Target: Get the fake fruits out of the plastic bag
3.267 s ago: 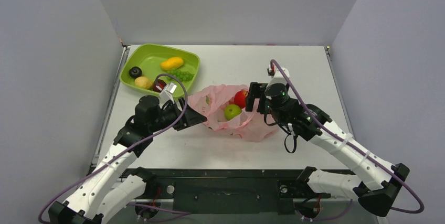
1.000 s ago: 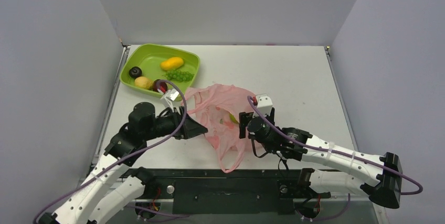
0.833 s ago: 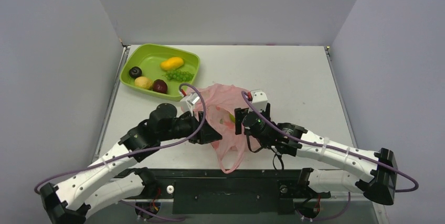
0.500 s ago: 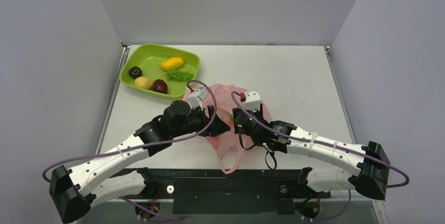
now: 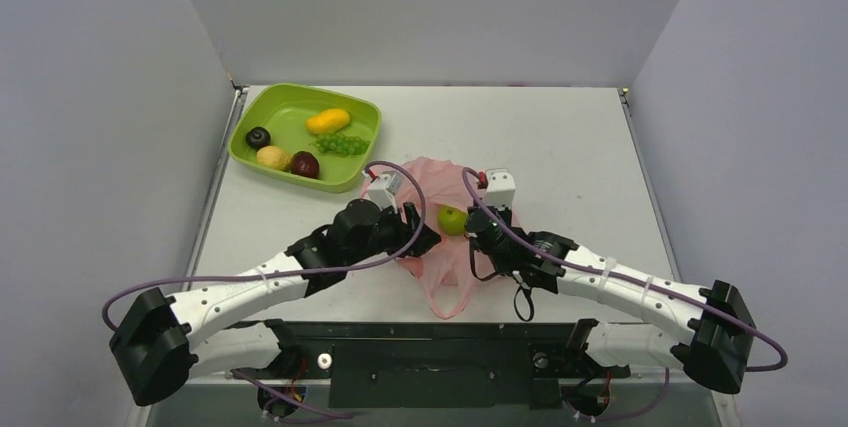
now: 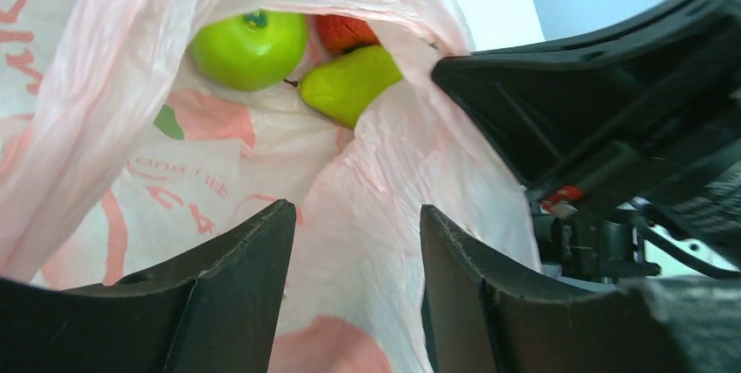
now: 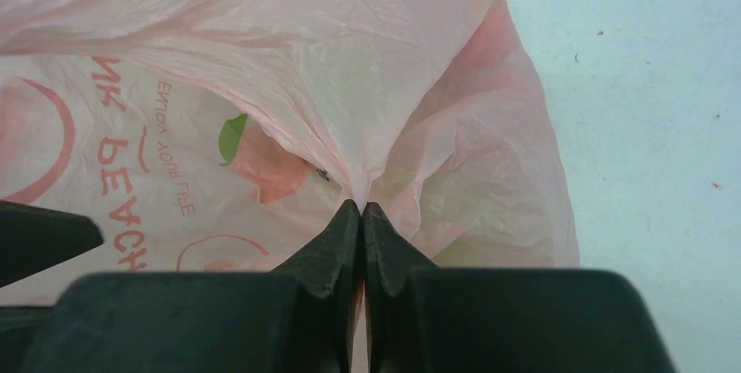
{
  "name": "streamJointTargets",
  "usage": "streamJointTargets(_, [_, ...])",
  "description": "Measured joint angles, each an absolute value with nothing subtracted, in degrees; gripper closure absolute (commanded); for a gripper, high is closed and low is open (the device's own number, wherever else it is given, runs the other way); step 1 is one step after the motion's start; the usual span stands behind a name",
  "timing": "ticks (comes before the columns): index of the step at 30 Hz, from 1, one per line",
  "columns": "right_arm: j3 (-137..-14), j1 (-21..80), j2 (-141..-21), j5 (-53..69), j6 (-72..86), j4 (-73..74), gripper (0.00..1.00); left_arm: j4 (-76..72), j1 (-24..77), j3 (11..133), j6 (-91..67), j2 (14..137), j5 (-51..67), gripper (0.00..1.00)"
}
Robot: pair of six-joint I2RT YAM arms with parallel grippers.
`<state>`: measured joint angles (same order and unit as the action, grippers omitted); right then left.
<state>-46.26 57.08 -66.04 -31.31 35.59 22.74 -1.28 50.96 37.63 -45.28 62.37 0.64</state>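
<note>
The pink plastic bag (image 5: 445, 272) lies crumpled at the table's middle, its mouth held open. A green apple (image 5: 452, 219) shows in that mouth. In the left wrist view the green apple (image 6: 249, 48), a second green fruit (image 6: 349, 85) and a red fruit (image 6: 345, 32) lie inside the bag (image 6: 131, 181). My left gripper (image 6: 358, 216) is open at the bag's mouth, with loose film lying between its fingers. My right gripper (image 7: 362, 207) is shut on a pinch of the bag's film (image 7: 288, 58), on the bag's right side (image 5: 472, 232). A plum (image 5: 258, 137), lemon (image 5: 272, 157) and dark red apple (image 5: 304, 164) rest in the tray.
The lime-green tray (image 5: 290, 112) stands at the back left and also holds a mango (image 5: 328, 121) and grapes (image 5: 342, 144). The right arm's black body (image 6: 612, 93) is close beside my left gripper. Grey walls enclose the table (image 5: 560, 137) on three sides.
My right gripper has closed on the bag's film. The left arm has reached right to the bag's mouth. The bag has opened enough to show the green apple from above.
</note>
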Motion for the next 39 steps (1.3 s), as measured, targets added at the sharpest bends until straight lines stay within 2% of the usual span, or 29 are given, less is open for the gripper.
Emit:
streamJointTargets(8, [-45.15,55.46,-61.65,-30.7,36.05,21.26,1.0,-4.54,51.57,41.39,-41.63,74.48,-1.28,0.47])
streamJointTargets(17, [-41.63,54.98,-60.77,-29.06,37.06,20.53,1.0,-6.59,51.66,48.07,-38.59,85.62,-5.87,0.34])
streamJointTargets(27, [-39.55,54.15,-58.33,-28.01,37.34,19.77,1.0,-4.75,51.59,56.47,-36.6,95.37,-11.6,0.32])
streamJointTargets(34, [-38.87,53.58,-58.02,-27.44,37.36,19.68,1.0,-3.22,51.59,58.35,-36.91,96.6,-13.61,0.34])
streamJointTargets(35, [-38.81,53.58,-58.02,-27.35,37.34,19.68,1.0,-3.11,51.59,58.35,-36.99,96.62,-13.78,0.32])
streamJointTargets(37, [-38.74,53.56,-58.02,-27.18,37.34,19.68,1.0,-3.16,51.59,58.35,-36.99,96.68,-14.15,0.17])
streamJointTargets(39, [-38.74,53.54,-58.0,-26.98,37.34,19.68,1.0,-3.29,51.59,58.35,-36.73,96.88,-14.24,0.13])
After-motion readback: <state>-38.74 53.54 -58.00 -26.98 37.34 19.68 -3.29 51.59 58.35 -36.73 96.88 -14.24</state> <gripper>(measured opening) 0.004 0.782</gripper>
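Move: The green apple lies in the open bag about 12 cm ahead of the left hand, 4 cm to its right and 12 cm lower. From that hand the green pear is some 8 cm ahead and 8 cm right, the red fruit about 10 cm ahead and 10 cm right, and the bag rim in the right fingers roughly 3 cm ahead and 8 cm right. From the right hand the apple sits about 9 cm ahead, 4 cm left and 9 cm down. Forward and down, bearing right, the left hand reaches into the bag mouth towards the apple, some 10 cm out and 7 cm lower, rolling about 20 degrees so its left side rises and opening its fingers wider before it slows to a stop. The right hand keeps the bag rim pinched shut between its fingertips and eases about 2 cm to the right after a small lift and drop. ##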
